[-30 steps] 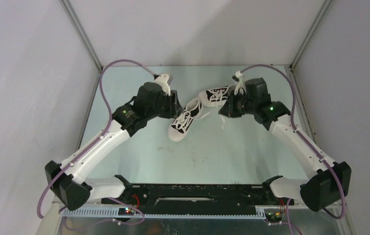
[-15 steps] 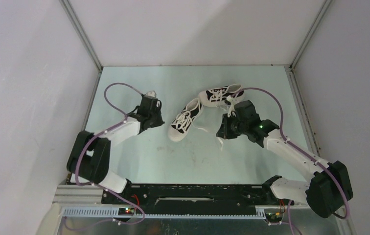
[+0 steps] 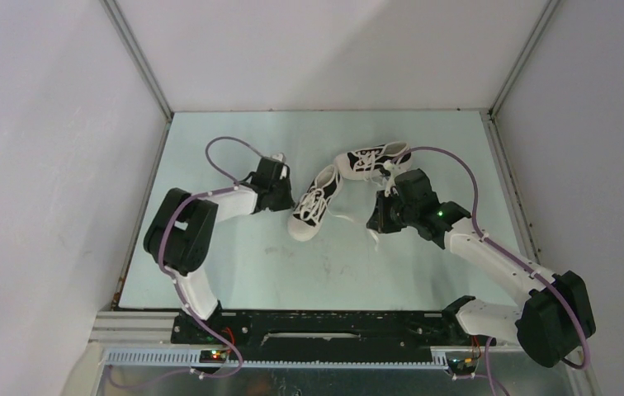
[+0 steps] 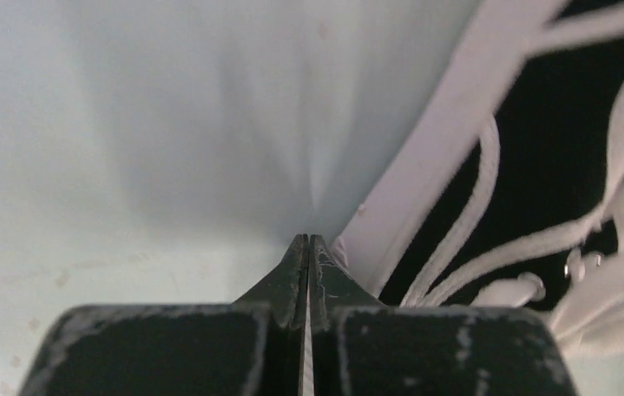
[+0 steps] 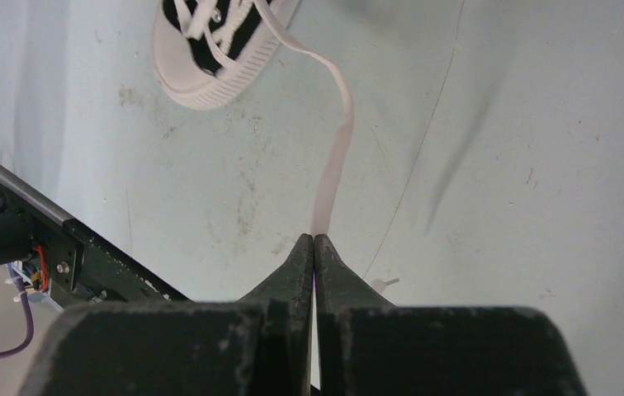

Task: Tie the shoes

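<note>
Two black shoes with white toe caps lie mid-table: the near shoe (image 3: pixel 312 208) points its toe at me, and the far shoe (image 3: pixel 372 158) lies sideways behind it. My left gripper (image 3: pixel 286 200) is low at the near shoe's left side. It is shut, its tips (image 4: pixel 309 239) beside the white sole (image 4: pixel 441 148), and nothing shows between them. Loose white laces (image 4: pixel 474 206) cross the black upper. My right gripper (image 3: pixel 377 221) is right of that shoe (image 5: pixel 210 58) and is shut on a white lace (image 5: pixel 338 140) that runs from the shoe to its tips (image 5: pixel 314 238).
White walls close in the table (image 3: pixel 251 264) at the left, back and right. The black base rail (image 3: pixel 317 326) runs along the near edge and shows again as a rail (image 5: pixel 86 247) in the right wrist view. A lace end (image 5: pixel 379 285) lies on the table by my right fingers.
My left arm has folded back; its gripper dropped down beside the near shoe and shut. My right gripper pulled nearer with the lace, then held still. The near shoe shifted slightly.
</note>
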### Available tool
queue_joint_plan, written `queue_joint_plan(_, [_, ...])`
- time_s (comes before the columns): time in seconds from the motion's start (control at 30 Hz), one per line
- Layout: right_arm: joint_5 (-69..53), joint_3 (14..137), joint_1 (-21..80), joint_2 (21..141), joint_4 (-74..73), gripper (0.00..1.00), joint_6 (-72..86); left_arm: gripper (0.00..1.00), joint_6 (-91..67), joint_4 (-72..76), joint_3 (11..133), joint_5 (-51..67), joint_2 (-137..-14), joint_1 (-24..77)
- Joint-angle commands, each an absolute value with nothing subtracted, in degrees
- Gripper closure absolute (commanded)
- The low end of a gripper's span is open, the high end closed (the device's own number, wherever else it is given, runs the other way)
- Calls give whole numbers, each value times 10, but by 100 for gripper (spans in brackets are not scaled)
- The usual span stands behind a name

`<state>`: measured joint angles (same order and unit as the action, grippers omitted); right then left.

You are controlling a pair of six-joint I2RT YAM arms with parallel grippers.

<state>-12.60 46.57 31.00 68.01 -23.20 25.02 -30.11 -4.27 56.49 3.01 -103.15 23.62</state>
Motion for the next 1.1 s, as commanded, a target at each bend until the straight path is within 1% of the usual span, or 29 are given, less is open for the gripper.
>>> queue_joint_plan(0.0, [-115,462,312,668,-211,100,243,100,-318,-52,510,68,-980,274])
queue_joint_plan(0.2, [-114,462,310,668,-212,100,240,100,-334,-43,451,70,-901,310])
queue_joint_plan(0.3, [-115,462,308,666,-213,100,239,100,-335,-41,437,67,-881,314])
queue_joint_plan(0.43, [-108,462,307,660,-221,100,236,100,-300,-56,430,18,-823,329])
queue_joint_plan(0.5, [-105,462,305,657,-225,100,234,96,-286,-55,426,5,-788,333])
queue_joint_plan(0.57, [-104,462,304,657,-226,100,231,80,-279,-42,422,3,-762,334])
queue_joint_plan(0.6, [-105,462,304,657,-226,100,231,65,-277,-32,422,6,-751,334])
queue_joint_plan(0.67, [-105,462,304,659,-227,100,232,54,-267,-14,426,23,-746,334])
queue_joint_plan(0.7, [-105,462,304,659,-227,100,232,52,-262,-11,434,28,-748,334])
queue_joint_plan(0.77, [-107,462,304,660,-226,100,233,51,-256,-5,451,46,-762,336])
queue_joint_plan(0.9, [-106,462,303,659,-225,100,233,51,-254,-6,483,55,-804,347])
queue_joint_plan(1.07, [-107,462,300,657,-226,100,233,53,-256,-29,511,32,-839,365])
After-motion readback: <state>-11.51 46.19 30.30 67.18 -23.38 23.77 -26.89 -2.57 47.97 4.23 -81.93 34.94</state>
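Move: The near shoe, its toe angled back towards my left side, lies right beside my left fingertips: its middle is about 5 cm to the right, level with them front to back and 2 cm higher. Its toe cap is some 7 cm back and 3 cm right. The other shoe lies about 21 cm right and 15 cm ahead. From my right hand, the near shoe is roughly 12 cm left, 12 cm ahead and 9 cm below. With fingers shut and low at the table, I sweep my left hand back about 9 cm and slightly right along the shoe's left side, pushing the toe over. Then I lift some 9 cm, opening to about half and tipping the fingers up some 15 degrees, and drift right over the laces. My right hand stays put, still pinching the lace end. ##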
